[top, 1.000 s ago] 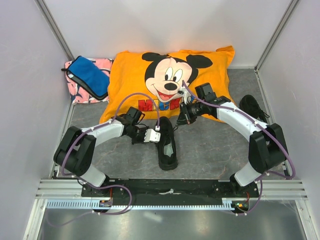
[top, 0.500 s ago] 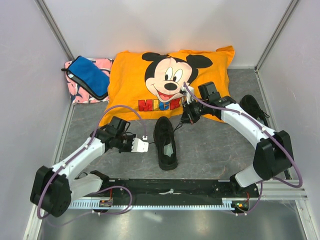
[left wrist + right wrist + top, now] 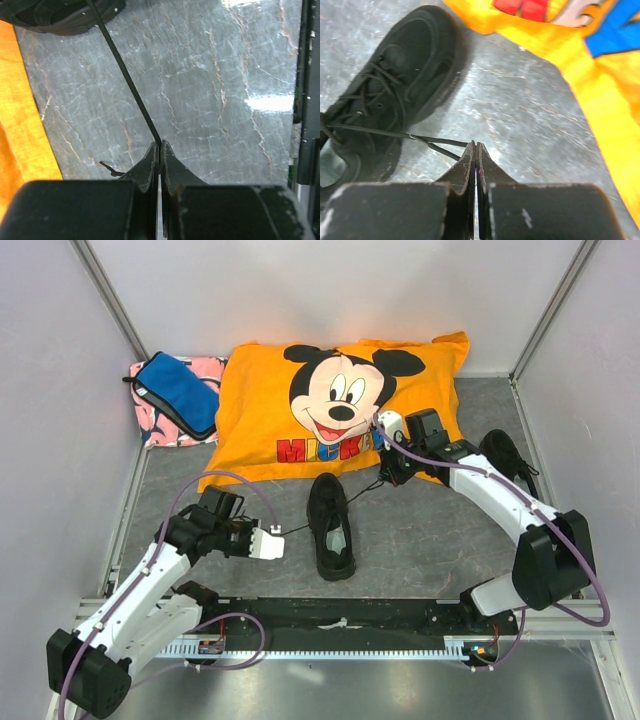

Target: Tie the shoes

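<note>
A black shoe (image 3: 331, 525) lies on the grey table in the middle, toe toward the pillow; it also shows in the right wrist view (image 3: 385, 95) and at the top of the left wrist view (image 3: 55, 15). My left gripper (image 3: 276, 537) is shut on a lace (image 3: 127, 82), stretched taut left of the shoe. My right gripper (image 3: 384, 478) is shut on a doubled lace (image 3: 435, 144), stretched taut to the shoe's upper right. The second black shoe (image 3: 506, 462) lies at the far right, partly behind the right arm.
An orange Mickey Mouse pillow (image 3: 340, 400) lies at the back. A blue pouch (image 3: 178, 392) rests on a pink cloth (image 3: 160, 425) at the back left. White walls close in both sides. A black rail (image 3: 330, 615) runs along the near edge.
My left gripper has pulled left and away from the shoe, drawing its lace out taut. My right gripper has moved a little right toward the pillow with its lace.
</note>
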You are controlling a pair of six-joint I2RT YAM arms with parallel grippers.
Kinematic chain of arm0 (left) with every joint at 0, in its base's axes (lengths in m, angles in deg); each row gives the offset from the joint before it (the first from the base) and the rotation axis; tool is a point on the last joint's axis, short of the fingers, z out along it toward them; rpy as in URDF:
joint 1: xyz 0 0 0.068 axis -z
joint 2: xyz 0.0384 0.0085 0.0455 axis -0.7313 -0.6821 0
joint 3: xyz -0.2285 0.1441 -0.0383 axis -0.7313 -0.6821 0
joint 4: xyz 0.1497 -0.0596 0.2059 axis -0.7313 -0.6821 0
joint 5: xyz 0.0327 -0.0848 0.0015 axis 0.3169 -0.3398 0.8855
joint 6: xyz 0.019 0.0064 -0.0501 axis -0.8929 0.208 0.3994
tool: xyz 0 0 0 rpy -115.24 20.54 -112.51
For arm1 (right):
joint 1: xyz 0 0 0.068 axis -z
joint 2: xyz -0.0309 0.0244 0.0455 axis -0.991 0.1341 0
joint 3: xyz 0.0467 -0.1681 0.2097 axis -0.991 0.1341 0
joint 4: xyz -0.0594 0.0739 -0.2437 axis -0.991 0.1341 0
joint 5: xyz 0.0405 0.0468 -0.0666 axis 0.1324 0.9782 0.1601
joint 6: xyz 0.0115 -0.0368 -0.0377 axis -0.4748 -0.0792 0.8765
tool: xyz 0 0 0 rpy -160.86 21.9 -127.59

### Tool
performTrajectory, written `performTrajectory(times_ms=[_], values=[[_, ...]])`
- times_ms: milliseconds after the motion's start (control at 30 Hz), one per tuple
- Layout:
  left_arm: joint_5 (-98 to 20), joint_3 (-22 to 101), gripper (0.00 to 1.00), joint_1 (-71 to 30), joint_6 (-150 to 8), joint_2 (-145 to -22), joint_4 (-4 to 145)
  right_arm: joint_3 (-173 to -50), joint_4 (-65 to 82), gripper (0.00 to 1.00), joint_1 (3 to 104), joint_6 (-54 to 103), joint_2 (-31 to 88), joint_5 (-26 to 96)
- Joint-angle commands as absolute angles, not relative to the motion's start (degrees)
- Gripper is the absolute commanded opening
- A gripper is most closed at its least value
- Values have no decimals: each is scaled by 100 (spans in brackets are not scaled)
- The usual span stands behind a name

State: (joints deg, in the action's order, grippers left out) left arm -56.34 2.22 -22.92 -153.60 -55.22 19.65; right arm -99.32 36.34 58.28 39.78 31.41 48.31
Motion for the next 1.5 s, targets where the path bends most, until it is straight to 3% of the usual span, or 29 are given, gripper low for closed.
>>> performTrajectory(times_ms=[0, 200, 333, 567, 767, 933, 1033, 1133, 1167, 1233, 1267, 1367, 1467], values=[[-5588, 167, 2, -2335, -15414, -5414, 1678, -9857, 3294, 0, 6093, 4148, 2686, 4540], [-6103, 491, 2, -2327, -15178, -5361, 1827, -9787, 3198, 0, 6155, 4122, 2790, 5407], [-6939, 1630, 2, -2204, -14730, -5720, 1977, -9875, 2874, 0, 5918, 3788, 2870, 5822], [-7582, 3470, 1, -642, -13755, -7046, 2293, -10033, 2539, 0, 5760, 3261, 3160, 6244], [-8126, 4561, 1, 116, -11716, -8725, 2969, -9980, 2398, 0, 5751, 3005, 3160, 6394], [-8137, 4141, 2, 424, -10037, -9245, 4532, -9875, 2240, 0, 5760, 2909, 3107, 6429], [-7268, 3842, 10, 688, -9710, -9307, 5254, -9822, 2108, 0, 5760, 2856, 3116, 6508], [-6424, 3980, 32, 837, -9903, -9325, 5028, -9813, 2029, 0, 5751, 2838, 3151, 6579], [-6248, 4051, 45, 820, -9895, -9290, 4896, -9813, 2011, 0, 5751, 2830, 3160, 6587], [-6298, 4209, 54, 733, -9999, -9141, 4326, -9822, 1976, 0, 5751, 2830, 3212, 6614], [-6534, 4184, 73, 506, -10070, -8835, 4193, -9822, 1967, 0, 5751, 2830, 3221, 6614], [-7403, 3692, 76, -213, -10009, -8263, 4026, -9822, 1941, 0, 5751, 2830, 3265, 6684], [-7460, 3384, 72, -768, -10920, -7849, 3262, -9813, 1914, 0, 5751, 2821, 3274, 6772]])
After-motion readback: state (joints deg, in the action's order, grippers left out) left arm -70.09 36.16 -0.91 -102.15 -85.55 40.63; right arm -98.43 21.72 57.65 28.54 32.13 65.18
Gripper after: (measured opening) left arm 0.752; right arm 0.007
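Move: The shoe's middle lies about 16 cm to the right of my left hand, 3 cm farther out and some 7 cm lower; this hand already pinches one taut lace. The lacing sits about 8 cm ahead and 14 cm right of it. From my right hand, which already pinches the doubled lace, the shoe's middle is some 12 cm to the left, 12 cm back and 9 cm below, the lacing 13 cm left and 6 cm back. I sweep my left hand up and right in an arc over the shoe, carrying its lace about 26 cm across, tilting some 30 degrees so the fingers point more to the right. I sink a little, open wide to let the lace go, then start back left and up. My right hand keeps its pinch; after easing about 2 cm right and forward it comes back left over towards the shoe and rises about 4 cm. ##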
